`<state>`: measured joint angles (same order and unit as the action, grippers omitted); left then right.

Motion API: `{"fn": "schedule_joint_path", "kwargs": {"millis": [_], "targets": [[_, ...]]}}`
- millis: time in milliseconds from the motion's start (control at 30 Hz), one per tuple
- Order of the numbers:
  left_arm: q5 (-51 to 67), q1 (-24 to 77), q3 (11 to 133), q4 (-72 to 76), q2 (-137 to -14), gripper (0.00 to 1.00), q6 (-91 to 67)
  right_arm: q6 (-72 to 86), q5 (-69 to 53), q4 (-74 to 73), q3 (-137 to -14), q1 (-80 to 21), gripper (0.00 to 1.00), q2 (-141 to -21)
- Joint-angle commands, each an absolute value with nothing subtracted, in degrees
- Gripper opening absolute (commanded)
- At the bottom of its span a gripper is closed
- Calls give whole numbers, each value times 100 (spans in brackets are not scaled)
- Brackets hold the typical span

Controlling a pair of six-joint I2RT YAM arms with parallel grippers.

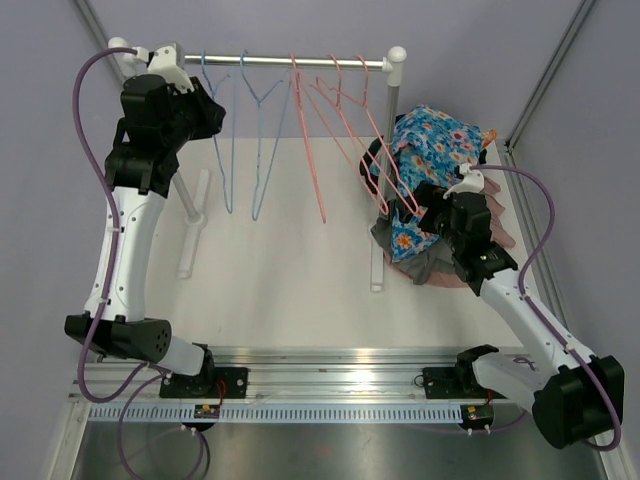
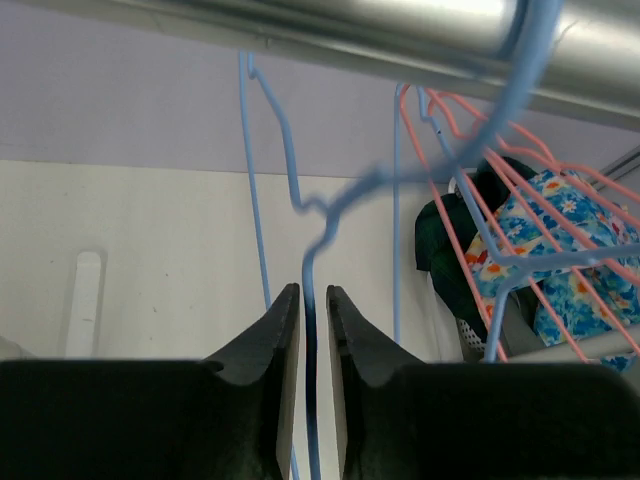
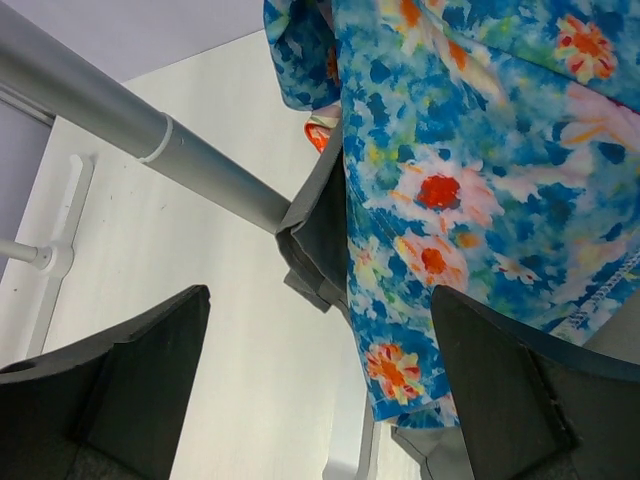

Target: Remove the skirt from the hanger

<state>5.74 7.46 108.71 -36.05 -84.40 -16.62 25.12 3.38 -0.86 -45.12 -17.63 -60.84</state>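
Note:
The blue floral skirt (image 1: 440, 135) lies bunched at the right end of the rack, with a pink hanger (image 1: 395, 185) crossing its left edge; I cannot tell whether it still hangs on it. My right gripper (image 1: 422, 203) is open beside the skirt's lower hem; in the right wrist view (image 3: 320, 295) the skirt (image 3: 470, 150) hangs between the spread fingers. My left gripper (image 1: 215, 120) is up by the rod, slightly open around the wire of an empty blue hanger (image 2: 345, 200) in the left wrist view (image 2: 312, 290). The skirt also shows there at right (image 2: 570, 200).
The metal rod (image 1: 290, 61) carries two blue hangers (image 1: 228, 150) and several pink ones (image 1: 320, 150). The rack's right post (image 3: 130, 120) stands close to my right gripper. Grey cloth (image 3: 320, 230) and other garments (image 1: 430, 268) are piled under the skirt. A white rack foot (image 1: 190, 240) lies at left.

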Motion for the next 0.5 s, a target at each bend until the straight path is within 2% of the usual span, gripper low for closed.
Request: {"fn": "schedule_joint_path", "kwargs": {"millis": [0,33,100,133,267,300,467], "targets": [[449,817,10724,-3340,-7964,33,-1714,2312,387,-482,-4781,-1793,99,-5732],[422,817,10705,-3409,-7893,50,-1696,2285,404,-544,-4877,-1793,99,-5661],[335,817,10688,-3506,-7674,67,-1600,2189,623,-772,-4992,-1793,99,-5459],[308,817,10696,-3620,-7595,78,-1574,2128,694,-869,-5131,-1802,100,-5397],[194,817,10565,-3928,-7164,89,-1459,1934,1212,-1335,-5510,-1802,99,-5116],[185,817,10469,-3964,-6850,97,-1450,1934,1239,-1510,-5572,-1793,99,-4985],[202,817,8705,-3780,-5496,99,-1564,2240,653,-2038,-5810,-1793,99,-4327]]}}
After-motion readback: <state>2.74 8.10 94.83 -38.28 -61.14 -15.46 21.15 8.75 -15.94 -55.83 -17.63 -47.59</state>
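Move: The blue hanger just brought to the rail still has its side bar between the left fingers, which have barely begun to part; its middle lies about 8 cm below them. The rail runs roughly 10 cm above and 3 cm ahead, and the second blue hanger hangs some 11 cm to the right and 2 cm ahead. From the empty right hand, the blue floral skirt on the pile is about 18 cm ahead, 7 cm right and 10 cm lower. The hanger's bar comes free as the left fingers spread from nearly shut to wide open; the left hand draws back from it and the rail, slowly at first and then faster, about 12 cm in all, rising a little late on. Meanwhile the right hand, still open, lifts some 10 cm away from the skirt, easing back and slightly right while its fingertips tilt up. ##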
